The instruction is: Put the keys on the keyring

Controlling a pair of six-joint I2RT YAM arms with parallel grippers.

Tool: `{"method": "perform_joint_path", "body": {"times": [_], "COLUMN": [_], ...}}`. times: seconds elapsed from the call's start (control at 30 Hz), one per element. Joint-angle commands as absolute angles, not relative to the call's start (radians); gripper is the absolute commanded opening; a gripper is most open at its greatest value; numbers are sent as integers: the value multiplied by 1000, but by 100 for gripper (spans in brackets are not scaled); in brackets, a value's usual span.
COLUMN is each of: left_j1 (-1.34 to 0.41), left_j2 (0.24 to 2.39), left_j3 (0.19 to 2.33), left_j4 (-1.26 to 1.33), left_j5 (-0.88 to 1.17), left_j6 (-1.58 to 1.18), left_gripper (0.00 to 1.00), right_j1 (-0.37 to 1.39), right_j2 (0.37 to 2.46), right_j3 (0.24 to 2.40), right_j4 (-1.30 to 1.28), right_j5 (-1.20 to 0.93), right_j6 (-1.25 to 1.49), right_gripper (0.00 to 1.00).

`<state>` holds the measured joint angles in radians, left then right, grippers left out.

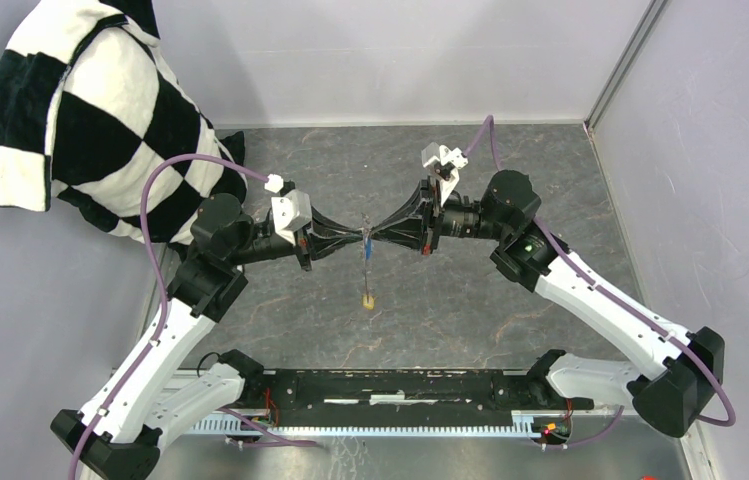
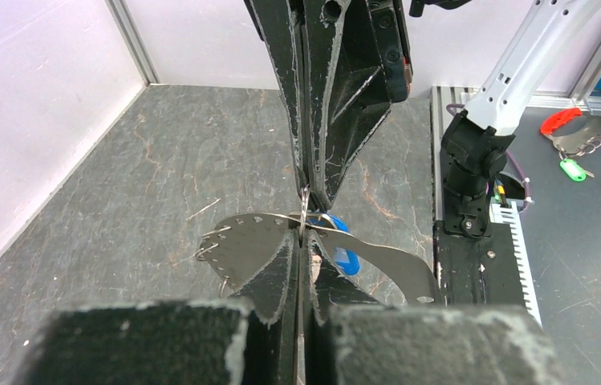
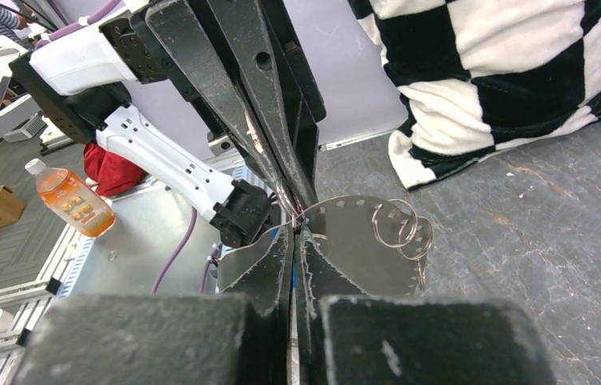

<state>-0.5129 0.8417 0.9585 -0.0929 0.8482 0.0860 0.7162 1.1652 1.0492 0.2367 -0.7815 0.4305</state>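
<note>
The keyring (image 1: 367, 268) hangs edge-on between both arms above the table. In the wrist views the keyring (image 2: 241, 249) is a thin curved grey metal plate with holes along its rim, and the keyring (image 3: 353, 241) carries small wire rings (image 3: 397, 224). My left gripper (image 1: 358, 238) and right gripper (image 1: 378, 238) meet tip to tip on its upper edge. The left gripper (image 2: 303, 234) is shut on it. The right gripper (image 3: 294, 228) is shut on the wire at the same spot. The blue key (image 2: 347, 255) hangs just behind the plate. The yellow key (image 1: 368, 297) dangles at its near end.
A black-and-white checkered cloth (image 1: 100, 110) is heaped at the back left corner. Grey walls close the table at the back and right. A black rail (image 1: 400, 385) runs along the near edge. Off the table, a bench holds an orange bottle (image 3: 72, 200).
</note>
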Motion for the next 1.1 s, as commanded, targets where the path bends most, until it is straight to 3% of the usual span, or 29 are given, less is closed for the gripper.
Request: {"method": "perform_joint_path", "body": {"times": [0.0,0.27,0.37,0.43,0.53,0.63,1.07], "left_j1": [-518,-517,-517,-518,-518,-518,-518], "left_j2": [825,827,829,829,827,827,835], "left_j3": [1012,1015,1017,1016,1017,1023,1039], "left_j4": [-4,-3,-4,-4,-17,-45,-92], "left_j5": [871,873,881,887,911,942,984], "left_j6": [90,98,98,102,127,154,186], "left_gripper": [2,2,2,2,2,2,2], "right_j1": [716,715,715,714,707,696,696], "right_j2": [1139,1132,1143,1154,1157,1139,1183], "right_j3": [1035,1028,1036,1061,1154,1206,1173], "right_j4": [219,180,184,161,26,2,284], "right_j5": [-787,-806,-834,-855,-836,-837,-979], "right_j6": [406,382,382,363,248,179,315], "right_gripper": [0,0,5,14,39,51,48]}}
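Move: The small ring with the blue key tag is pinched between the two hands, about 1 cm to the left hand's right and 1 cm above it, and about 1 cm to the right hand's left at its height. From the right hand, the blue tag hangs some 2 cm back, 1 cm left and 3 cm down. The plate's broad end stands about 4 cm ahead, 1 cm left and 2 cm lower, and the yellow tag roughly 5 cm back, level sideways and 10 cm below. The small ring is let go by the right fingers: still shut, they first ease down about 1.5 cm, then open to about half and lift up and away some 5 cm, drifting slightly back while the hand rolls about 13 degrees, its forward side rising. The left fingers keep their pinch on the ring and carry it about 2 cm back and 1 cm up. ##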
